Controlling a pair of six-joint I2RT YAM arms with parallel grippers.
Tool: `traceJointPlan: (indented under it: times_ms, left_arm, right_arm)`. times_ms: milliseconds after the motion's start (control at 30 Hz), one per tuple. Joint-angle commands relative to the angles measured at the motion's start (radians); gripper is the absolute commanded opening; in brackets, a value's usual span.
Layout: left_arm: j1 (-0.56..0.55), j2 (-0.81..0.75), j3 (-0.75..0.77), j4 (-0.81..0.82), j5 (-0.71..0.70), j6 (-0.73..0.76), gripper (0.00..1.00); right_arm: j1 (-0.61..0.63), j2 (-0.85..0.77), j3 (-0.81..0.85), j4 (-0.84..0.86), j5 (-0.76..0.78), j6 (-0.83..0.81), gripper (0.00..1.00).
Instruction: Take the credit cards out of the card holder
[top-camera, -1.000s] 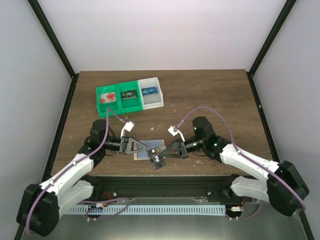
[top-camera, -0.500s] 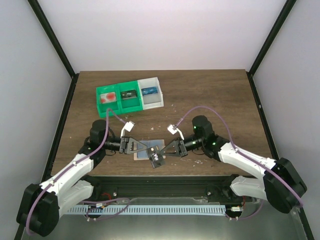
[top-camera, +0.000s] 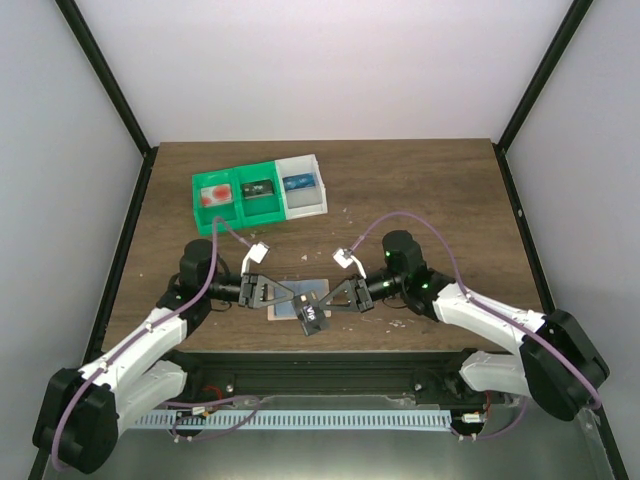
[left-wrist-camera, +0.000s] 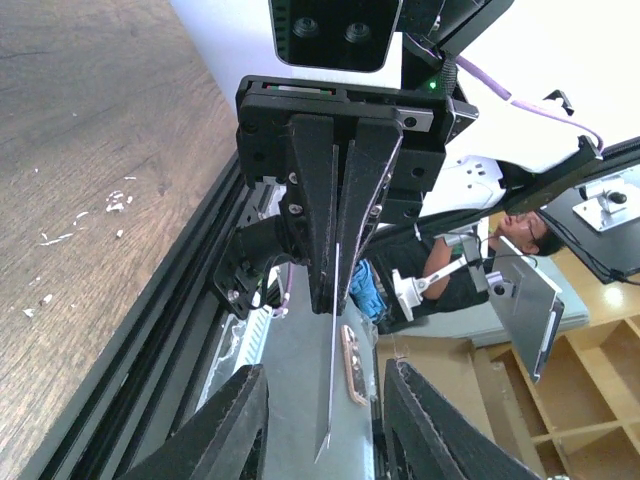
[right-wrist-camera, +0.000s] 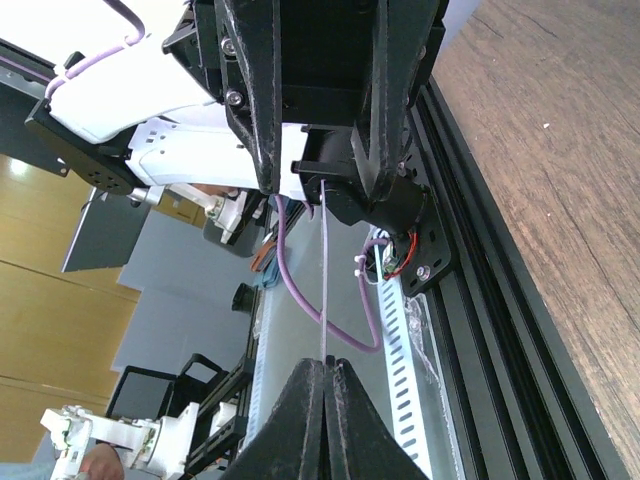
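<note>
The tan card holder (top-camera: 288, 304) with grey-blue panels lies on the table near the front edge, under both grippers. A dark credit card (top-camera: 313, 321) is held up in the air, apart from it. My right gripper (top-camera: 324, 303) is shut on this card. It shows edge-on as a thin line in the right wrist view (right-wrist-camera: 326, 270) and in the left wrist view (left-wrist-camera: 332, 380). My left gripper (left-wrist-camera: 325, 368) faces the right one with its fingers open on either side of the card's free end, not touching it. A red, a dark and a blue card lie in the trays.
Two green trays (top-camera: 231, 213) and a white tray (top-camera: 306, 209) stand in a row at the back left. The black front rail (left-wrist-camera: 170, 330) runs just past the holder. Purple cables (right-wrist-camera: 300, 290) loop near both wrists.
The left fingers narrowed around the card's end, then spread again. The right arm crept slightly left. The card and holder stay in place.
</note>
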Motion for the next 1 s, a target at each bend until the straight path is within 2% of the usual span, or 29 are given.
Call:
traceJointPlan:
  times_ms: [0,200,433,600,667,800,867,967]
  left_arm:
    - [-0.003,-0.018,0.014,0.014,0.008,0.012,0.35]
    - [-0.002,-0.019,0.008,0.015,0.012,0.009,0.23]
    - [-0.002,-0.002,0.014,0.003,0.010,0.017,0.00]
    - [-0.002,0.007,0.028,-0.013,-0.006,0.027,0.00]
    - [-0.002,0.006,0.043,-0.035,-0.044,0.032,0.00]
    - [-0.001,-0.011,0.072,-0.057,-0.124,0.022,0.00]
    - [0.004,-0.028,0.085,-0.068,-0.185,0.015,0.00]
    - [0.042,-0.065,0.114,-0.124,-0.303,0.017,0.00]
  right_arm:
    - [-0.007,-0.005,0.026,0.030,-0.025,0.014,0.01]
    - [-0.009,0.007,0.022,0.060,-0.028,0.037,0.00]
    - [-0.010,0.017,0.026,0.079,-0.025,0.049,0.00]
    - [-0.015,0.021,0.028,0.070,-0.009,0.053,0.01]
    - [-0.023,0.012,0.026,0.062,0.009,0.059,0.05]
    - [-0.029,-0.042,0.018,0.026,0.083,0.063,0.30]
    - [-0.030,-0.075,0.014,-0.002,0.129,0.061,0.56]
    - [-0.031,-0.130,-0.001,-0.048,0.201,0.059,0.79]
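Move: The dark credit card stands edge-on in the right fingers, its middle about 3 cm to the right of the left hand and 3 cm back, roughly level. From the right hand the card's middle is some 2 cm left and 2 cm back. The card holder lies on the table, about 5 cm ahead of the left hand and 18 below, straight ahead sideways; the green-and-white tray is some 37 cm ahead, 13 left and 17 below. The left fingers, partly open around the card's edge, close and pinch it while both arms nearly stay put; then the right fingers open wide and let go. As they do, both hands head forward: the left about 3 cm, rising 1 and turning some 10 degrees counter-clockwise with the card, the right about 1.5 cm forward and 1 up, turning slightly clockwise. ##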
